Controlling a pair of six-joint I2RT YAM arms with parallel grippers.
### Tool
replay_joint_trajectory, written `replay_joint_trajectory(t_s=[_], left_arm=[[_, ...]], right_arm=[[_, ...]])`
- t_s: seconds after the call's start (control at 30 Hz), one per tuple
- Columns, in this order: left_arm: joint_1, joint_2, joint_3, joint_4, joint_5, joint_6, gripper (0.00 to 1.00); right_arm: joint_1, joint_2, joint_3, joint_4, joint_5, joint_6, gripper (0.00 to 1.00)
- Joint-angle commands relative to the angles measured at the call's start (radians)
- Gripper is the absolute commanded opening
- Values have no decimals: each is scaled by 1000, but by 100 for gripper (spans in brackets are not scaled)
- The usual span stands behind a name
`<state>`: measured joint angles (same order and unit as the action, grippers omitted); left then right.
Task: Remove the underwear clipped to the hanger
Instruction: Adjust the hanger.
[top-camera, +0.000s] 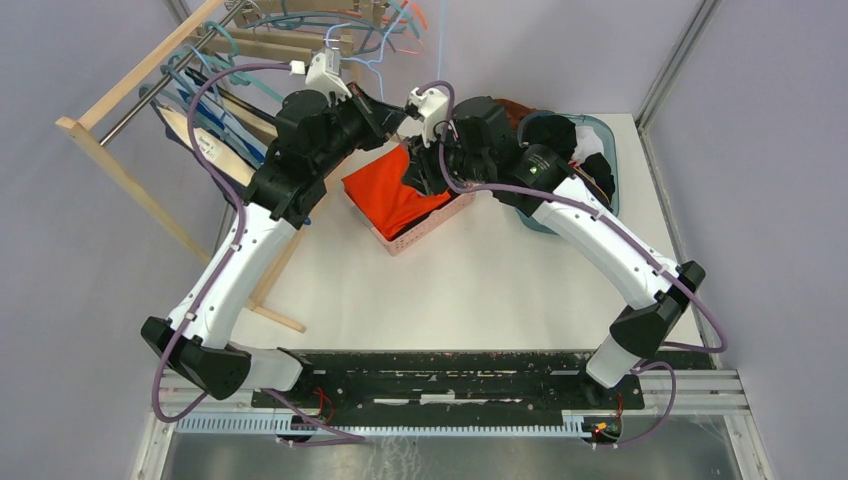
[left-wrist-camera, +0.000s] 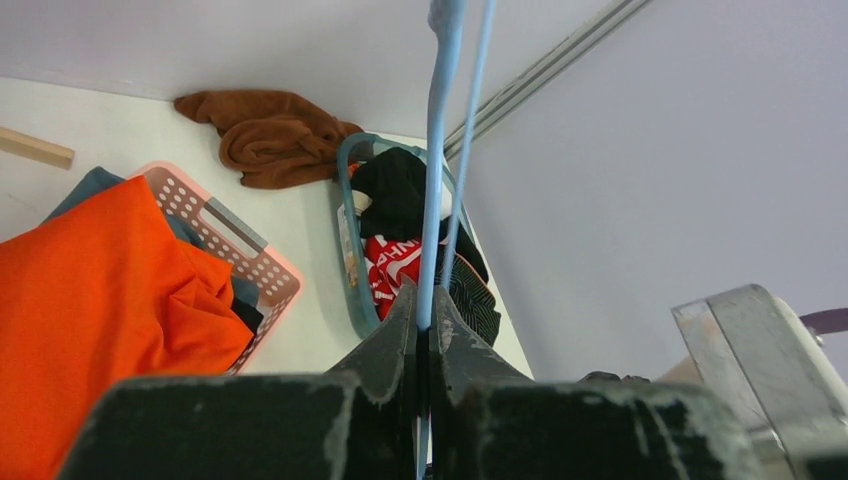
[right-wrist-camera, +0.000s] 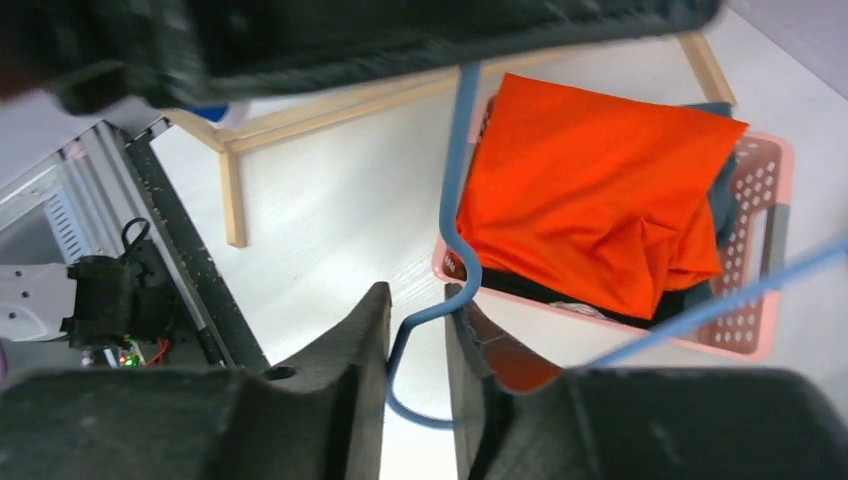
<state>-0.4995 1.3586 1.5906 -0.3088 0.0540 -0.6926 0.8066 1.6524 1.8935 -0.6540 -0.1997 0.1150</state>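
My left gripper is shut on the thin light-blue wire of a hanger, which runs straight up out of the left wrist view. My right gripper has a bent loop of the same blue hanger between its fingers, and the wire touches both inner faces. Both grippers meet high above the pink basket. Dark navy, blue and beige underwear hangs on hangers at the wooden rack on the far left. No underwear shows on the held hanger in either wrist view.
An orange garment fills the pink basket in the middle of the table. A teal basket of mixed clothes stands at the back right. A brown cloth lies by the back wall. More hangers hang on the rail.
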Motion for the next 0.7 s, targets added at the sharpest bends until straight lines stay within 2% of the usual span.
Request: replay_joint_trajectory(t_s=[0.0,0.13,0.2,0.33,0.53,0.67], left_arm=[[-5,-43,-1,62,0,5,3],[-7,-35,-15,99,8,67,3],[-7,-26,-19,114,22,93,4],[-7,-29,-42,152,57,155,12],[-7,-90,-82,180,146,278,50],[-7,-126,-90,128,250,383,76]], right_arm=[[-1,-50,-4,31,65,-13,26],[-1,-77,-18,26,78,-17,2],[-2,-87,-26,28,74,-18,1],[-12,-109,-46,26,73,-24,1],[-74,-176,-124,37,33,-37,1],[-134,-240,-199,50,-6,-43,1]])
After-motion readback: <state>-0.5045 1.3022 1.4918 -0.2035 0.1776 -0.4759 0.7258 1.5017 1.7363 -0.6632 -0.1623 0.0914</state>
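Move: Between the right hand's half-closed fingers sits the rounded lower corner of the light-blue hanger, which the left fingers still hold higher up. From the left hand that corner is about 5 cm back, 1 cm to the right and 7 cm lower. The pink basket lies some 26 cm ahead of the right hand, 4 cm left and 32 cm below; the blue basket, about 34 cm ahead, 37 cm right and 32 cm below. Closing fully on the hanger's corner, the right fingers pinch it while the hand sets off to the right, slowly and then faster, about 5.5 cm in all, away from the left hand. Once the right has shut, the left fingers open wide and let go of the hanger, their tips tilting up some 10 degrees as that hand eases back roughly 2 cm. ##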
